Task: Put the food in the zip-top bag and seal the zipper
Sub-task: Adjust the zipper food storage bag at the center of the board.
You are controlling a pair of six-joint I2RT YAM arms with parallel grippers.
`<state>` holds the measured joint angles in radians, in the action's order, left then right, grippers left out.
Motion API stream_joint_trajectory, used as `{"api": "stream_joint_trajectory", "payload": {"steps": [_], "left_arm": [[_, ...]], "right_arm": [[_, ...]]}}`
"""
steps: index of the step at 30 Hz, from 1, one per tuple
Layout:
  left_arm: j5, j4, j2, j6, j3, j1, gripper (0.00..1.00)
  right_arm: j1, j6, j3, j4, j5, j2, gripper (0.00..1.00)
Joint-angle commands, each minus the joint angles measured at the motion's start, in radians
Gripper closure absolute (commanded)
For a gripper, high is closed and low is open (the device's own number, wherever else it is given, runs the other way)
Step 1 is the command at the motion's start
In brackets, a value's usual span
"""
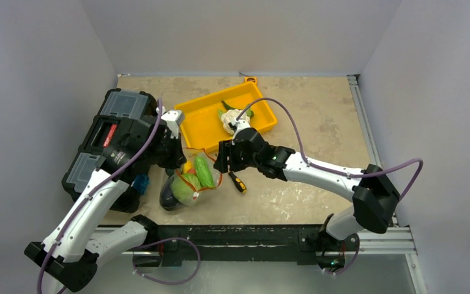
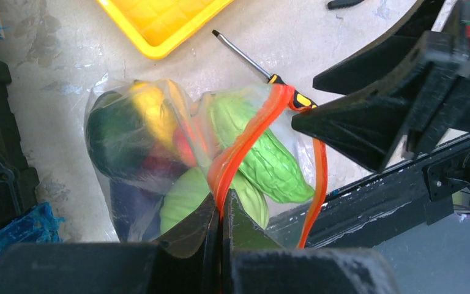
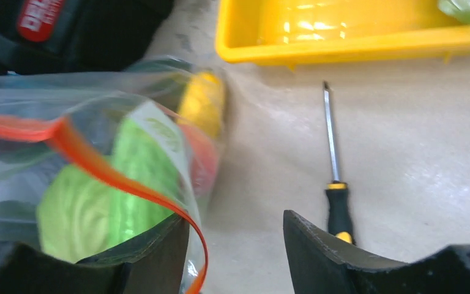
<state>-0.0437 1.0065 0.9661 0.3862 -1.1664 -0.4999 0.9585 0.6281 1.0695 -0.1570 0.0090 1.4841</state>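
The clear zip-top bag (image 1: pixel 190 180) lies in front of the yellow tray, bulging with food: green cabbage (image 2: pixel 269 162), yellow corn (image 2: pixel 150 107) and a dark eggplant (image 1: pixel 168 197). Its red-orange zipper (image 2: pixel 251 131) loops open at the mouth. My left gripper (image 2: pixel 221 199) is shut on the zipper strip at one end. At the bag's other side my right gripper (image 3: pixel 234 220) is open, with the zipper (image 3: pixel 98 165) curving along the inside of its left finger and not pinched. A white cauliflower (image 1: pixel 230 120) sits in the tray.
The yellow tray (image 1: pixel 202 125) stands behind the bag. A screwdriver (image 3: pixel 339 208) with a black and yellow handle lies on the table just right of the bag, by my right finger. A black toolbox (image 1: pixel 107 138) fills the left side.
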Motion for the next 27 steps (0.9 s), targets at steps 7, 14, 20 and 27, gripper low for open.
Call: {"api": "stream_joint_trajectory", "payload": {"steps": [7, 14, 20, 27], "left_arm": [[0.011, -0.043, -0.014, 0.009, -0.018, -0.003, 1.00], [-0.021, -0.056, -0.013, 0.034, -0.023, -0.003, 1.00], [-0.172, -0.035, -0.047, 0.124, -0.113, -0.003, 1.00], [-0.274, -0.236, -0.122, 0.313, 0.111, -0.003, 1.00]], "right_arm": [[-0.006, 0.008, -0.143, 0.171, -0.176, -0.036, 0.55], [0.003, 0.020, -0.110, 0.254, -0.299, -0.047, 1.00], [0.018, 0.024, 0.059, 0.165, -0.354, -0.120, 1.00], [0.019, 0.163, 0.060, 0.257, -0.457, -0.060, 1.00]]}}
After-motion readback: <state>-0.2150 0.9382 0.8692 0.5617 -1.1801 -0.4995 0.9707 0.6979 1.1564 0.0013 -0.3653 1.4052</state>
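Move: The zipper bag's free, right-hand orange rim is about 4 cm back, 4 cm below and 1 cm left of the right hand's half-open fingers. The long green vegetable in the bag lies 6 cm left and 4 cm back; on the board the screwdriver is some 4 cm right and 5 cm back, 14 cm down. From the left hand, still pinching the opposite rim, the free rim is roughly 13 cm right, 4 cm back and 5 cm below. The bag's free orange rim is taken by the right hand, which dips and draws back about 4 cm each, shuts its fingers on it, then hauls it up some 15 cm, easing left and turning roughly 30 degrees. The left hand waits, then, keeping its pinch on the other rim, rises about 5 cm and shifts right towards it, rolling slightly. ##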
